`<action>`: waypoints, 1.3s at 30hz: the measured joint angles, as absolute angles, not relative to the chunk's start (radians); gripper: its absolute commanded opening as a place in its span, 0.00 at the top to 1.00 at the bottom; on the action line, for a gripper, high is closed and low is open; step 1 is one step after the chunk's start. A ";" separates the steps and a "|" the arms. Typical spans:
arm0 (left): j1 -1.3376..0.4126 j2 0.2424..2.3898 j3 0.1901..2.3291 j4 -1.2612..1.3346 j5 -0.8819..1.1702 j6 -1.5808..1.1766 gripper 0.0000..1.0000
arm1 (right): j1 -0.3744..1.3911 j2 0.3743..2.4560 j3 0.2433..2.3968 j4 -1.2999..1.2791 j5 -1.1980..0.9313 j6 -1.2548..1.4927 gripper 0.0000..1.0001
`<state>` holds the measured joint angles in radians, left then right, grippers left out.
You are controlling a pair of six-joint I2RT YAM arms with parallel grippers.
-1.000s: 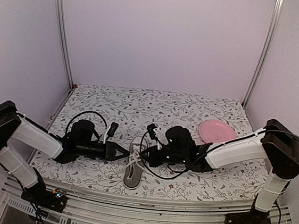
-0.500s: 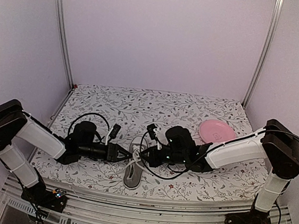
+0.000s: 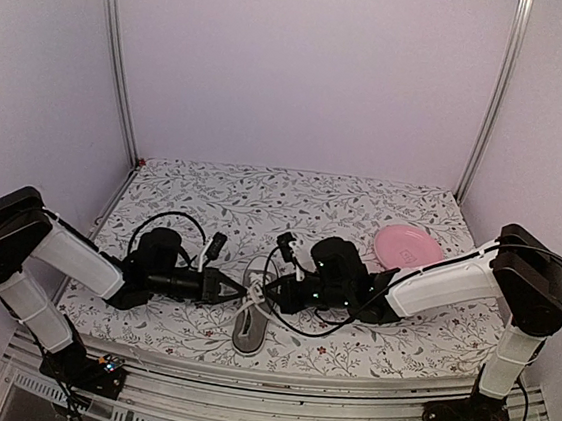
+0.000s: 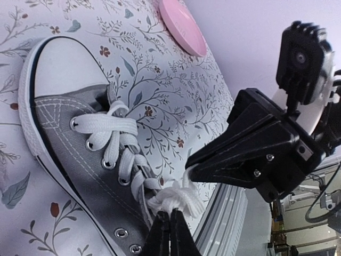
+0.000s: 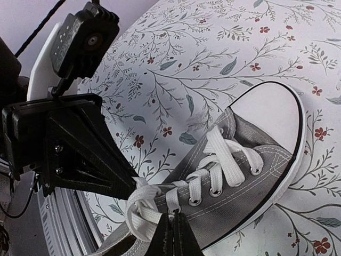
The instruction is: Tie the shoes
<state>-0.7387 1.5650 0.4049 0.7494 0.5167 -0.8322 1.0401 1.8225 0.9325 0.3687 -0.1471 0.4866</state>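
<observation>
The grey shoe [image 3: 250, 320] with white sole and toe cap lies near the table's front edge, between my two grippers. The left wrist view shows my left gripper [image 4: 171, 217] shut on the bunched white laces [image 4: 178, 198] over the shoe's tongue [image 4: 80, 138]. From the other side my right gripper [image 5: 172, 220] is shut on a lace strand [image 5: 171, 200] by the top eyelets of the shoe [image 5: 250, 181]. From above, the left gripper [image 3: 236, 289] and the right gripper [image 3: 266, 289] point tip to tip over the lace knot [image 3: 251, 290].
A pink round plate [image 3: 408, 246] lies at the right on the floral tablecloth [image 3: 262, 199]. The metal front rail [image 3: 273, 383] runs just in front of the shoe. Each wrist camera sees the other arm's black gripper body close by.
My left gripper has slid a little to the right onto the laces and gone from partly open to shut on them. The right gripper and the shoe have stayed put.
</observation>
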 measured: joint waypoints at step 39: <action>-0.561 1.219 0.180 0.501 0.335 -0.936 1.00 | 0.904 1.822 0.728 0.604 -0.265 0.694 0.98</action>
<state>-0.5606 1.2194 0.1802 0.5011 0.3351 -0.9360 0.9035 1.8225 0.7280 0.6041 -0.2646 0.6945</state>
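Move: The half-made knot, its laces pinched in both hands, is roughly 3 cm to the left hand's right and about 1 cm lower; it is some 3 cm to the right hand's left at about the same depth, neither ahead nor back. The shoe's middle is beneath it, about 5 cm below the left hand and 2 cm to its right, with the white toe cap about 12 cm ahead, 3 cm right and 6 cm down. With white lace still pinched in both shut grippers, the hands pull apart across the shoe from the knot. The left goes about 10 cm left, sinking some 3 cm early on and turning roughly 20 degrees counter-clockwise; the right goes about 5 cm right, down and slightly forward, tipping its wrist a little, then nearly stops while the left keeps drawing. ##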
